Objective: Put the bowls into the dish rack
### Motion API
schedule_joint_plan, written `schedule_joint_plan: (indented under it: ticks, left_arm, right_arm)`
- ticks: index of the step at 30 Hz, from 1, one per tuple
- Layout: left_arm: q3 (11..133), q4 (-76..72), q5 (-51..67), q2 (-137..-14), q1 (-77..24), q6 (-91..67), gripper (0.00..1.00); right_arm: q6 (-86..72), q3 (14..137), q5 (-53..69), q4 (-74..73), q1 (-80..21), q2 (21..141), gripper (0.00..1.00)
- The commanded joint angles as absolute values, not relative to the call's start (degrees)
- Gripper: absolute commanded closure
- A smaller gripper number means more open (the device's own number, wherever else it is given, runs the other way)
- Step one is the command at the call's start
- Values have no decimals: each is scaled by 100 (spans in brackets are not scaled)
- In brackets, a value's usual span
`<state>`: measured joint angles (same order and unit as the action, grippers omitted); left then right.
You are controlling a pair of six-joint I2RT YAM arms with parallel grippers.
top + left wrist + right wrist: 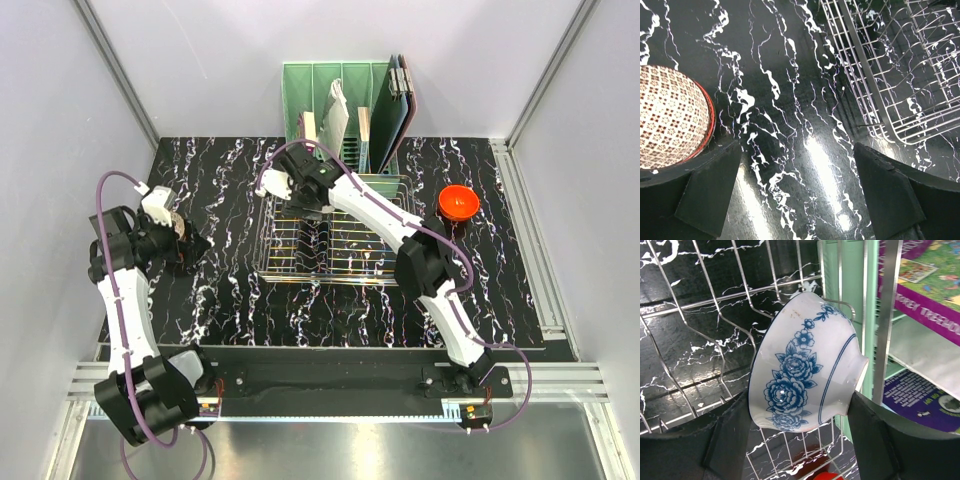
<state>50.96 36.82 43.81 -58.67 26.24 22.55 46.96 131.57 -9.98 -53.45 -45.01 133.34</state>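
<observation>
My right gripper (801,405) is shut on a white bowl with blue flowers (805,365). The bowl lies on its side, one finger at its rim and the other at its foot. It rests in the back left part of the chrome wire dish rack (335,245), where the right gripper (287,186) reaches in the top view. A glossy orange-red bowl (458,203) stands on the table right of the rack. My left gripper (796,147) is open over bare marble, with a cream lattice bowl (670,117) just outside its left finger. The rack's corner (890,75) lies to its upper right.
A green slotted organizer (340,100) holding boards and flat books stands right behind the rack. A colourful box or book (920,285) sits in it close to the held bowl. Grey walls and aluminium rails enclose the black marble table (230,300).
</observation>
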Motion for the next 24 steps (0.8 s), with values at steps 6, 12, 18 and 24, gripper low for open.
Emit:
schedule_joint_plan:
  ticks: [6,12,18,24]
  left_arm:
    - [5045,3586,4728,-5994,2777,2452,1]
    - [5036,3621,4781,-5994,2821,2487,1]
    - [5010,3674,4825,-5959,2874,2549,1]
    - [5185,3867,4965,-5889,2883,2795,1]
  right_arm:
    - [5124,13316,-1046,-5142,-4579,13289,27]
    - [5115,13298,-1107,-5142,-4579,13263,0]
    - [4993,13298,-1151,-5159,-4579,13079,0]
    - [4642,13228,-941,-5440,-4562,12280,0]
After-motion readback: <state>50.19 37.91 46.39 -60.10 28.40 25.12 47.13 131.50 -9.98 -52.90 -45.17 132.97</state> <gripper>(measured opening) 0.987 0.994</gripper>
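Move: Your right hand point is at the blue-flowered bowl, already standing on edge inside the dish rack and held rim-to-foot; its middle is about 1 cm ahead, 1 cm left and 3 cm lower. The rack's middle lies some 5 cm back and 5 cm right; the green rack's middle is roughly 16 cm ahead, 6 cm right. The orange bowl sits about 33 cm right, level with the hand. From the left hand, the flowered bowl is around 11 cm ahead, 26 cm right and 8 cm below. Let go of the flowered bowl: ease the right gripper down barely 1 cm with the bowl still between its fingers, then hold it there and open the fingers from three-quarters to fully wide, so both come free of rim and foot. Keep the wrist's attitude, and finish by starting gently upward, about 1 cm. ##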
